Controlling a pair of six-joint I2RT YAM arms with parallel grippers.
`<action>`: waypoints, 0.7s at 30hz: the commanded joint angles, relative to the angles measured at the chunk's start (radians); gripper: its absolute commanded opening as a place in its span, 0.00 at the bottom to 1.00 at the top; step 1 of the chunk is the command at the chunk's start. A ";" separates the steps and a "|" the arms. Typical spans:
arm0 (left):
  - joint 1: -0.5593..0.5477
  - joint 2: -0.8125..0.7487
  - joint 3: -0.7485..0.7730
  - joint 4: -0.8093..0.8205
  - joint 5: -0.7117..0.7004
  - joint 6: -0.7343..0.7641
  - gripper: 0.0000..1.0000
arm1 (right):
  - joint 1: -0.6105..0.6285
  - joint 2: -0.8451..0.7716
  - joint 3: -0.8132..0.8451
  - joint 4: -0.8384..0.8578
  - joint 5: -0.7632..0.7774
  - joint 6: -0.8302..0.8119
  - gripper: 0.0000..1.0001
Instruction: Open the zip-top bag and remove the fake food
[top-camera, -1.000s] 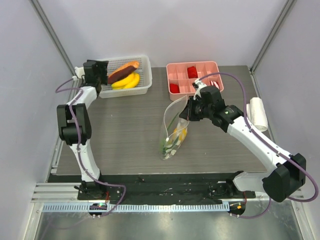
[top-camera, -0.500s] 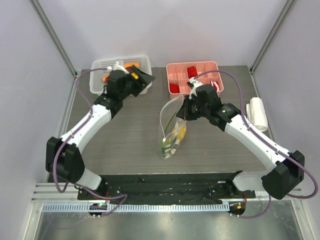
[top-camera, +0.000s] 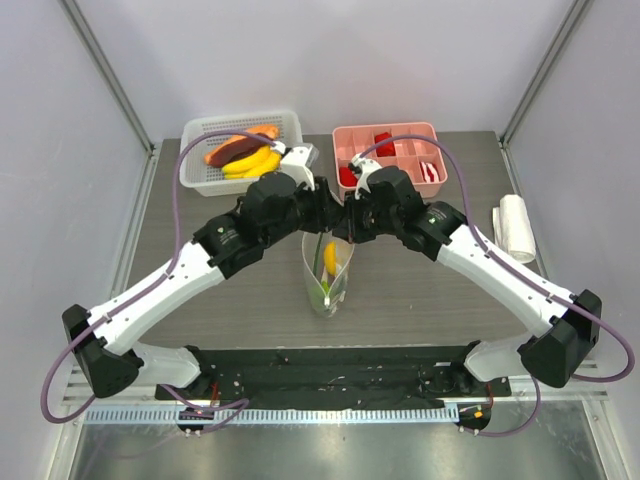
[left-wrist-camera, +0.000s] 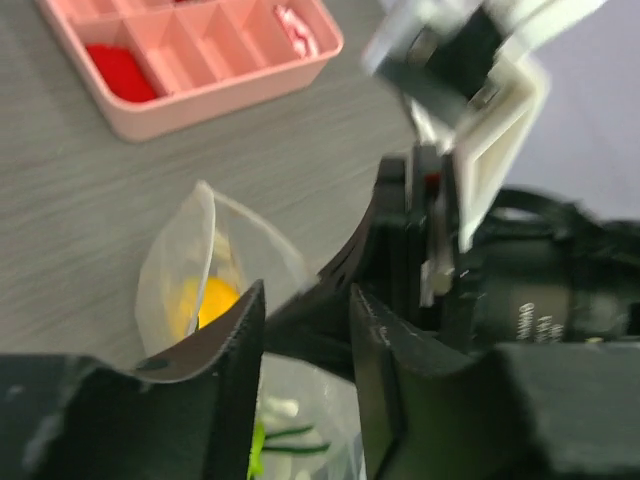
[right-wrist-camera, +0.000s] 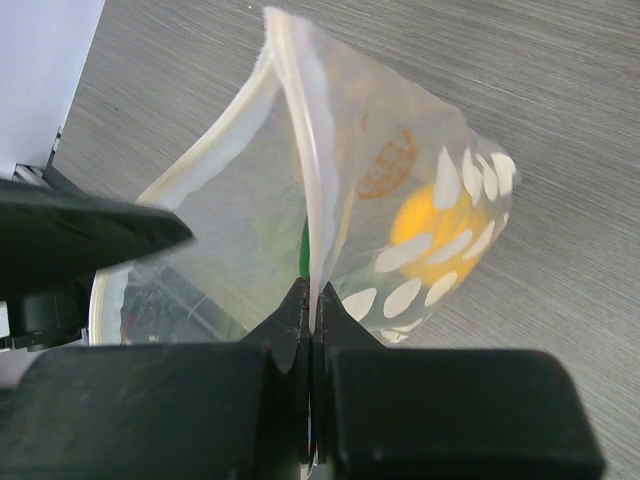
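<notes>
The zip-top bag (top-camera: 327, 272) stands upright at the table's middle, its mouth spread open (left-wrist-camera: 172, 268). My right gripper (right-wrist-camera: 312, 300) is shut on the white zip rim of the bag (right-wrist-camera: 300, 150) and holds it up. Inside the bag lie fake food pieces: a yellow one (right-wrist-camera: 438, 232) and a green one (left-wrist-camera: 256, 440). My left gripper (left-wrist-camera: 305, 330) hangs over the bag's mouth, jaws apart, with the right gripper's dark finger and the bag's film showing between them. In the top view both grippers meet above the bag: left (top-camera: 318, 212), right (top-camera: 346, 222).
A white perforated basket (top-camera: 290, 125) at the back left holds the orange-and-maroon sausage (top-camera: 240, 148) and yellow bananas (top-camera: 252, 163). A pink divided tray (top-camera: 400, 135) with red and white blocks stands at the back right. A white roll (top-camera: 515, 228) lies by the right edge.
My left arm swung from the basket across to the bag's mouth and its jaws narrowed. My right gripper carried the bag's rim leftward, so the bag now stands more upright.
</notes>
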 joint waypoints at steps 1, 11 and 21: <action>-0.031 -0.021 -0.025 -0.138 -0.132 0.033 0.35 | 0.007 -0.022 0.057 -0.011 0.037 -0.011 0.01; -0.037 0.016 -0.046 -0.158 -0.099 0.011 0.08 | 0.029 0.001 0.069 -0.007 0.039 0.000 0.01; -0.037 0.086 -0.115 -0.127 -0.033 -0.052 0.04 | 0.036 0.022 0.077 -0.001 0.045 0.000 0.01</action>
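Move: The green food low in the bag lies about 23 cm below the left hand, some 5 cm back and 1 cm right. The yellow food is about 18 cm below that hand, 2 cm ahead and 1 cm right; the pinched bag rim is level with it fore and aft, 4 cm right and 7 cm lower. From the right hand the green food is about 16 cm down, 5 cm back, 3 cm left. Left hand sinks about 10 cm into the bag's mouth, fingers closing shut; right hand keeps pinching the rim. ##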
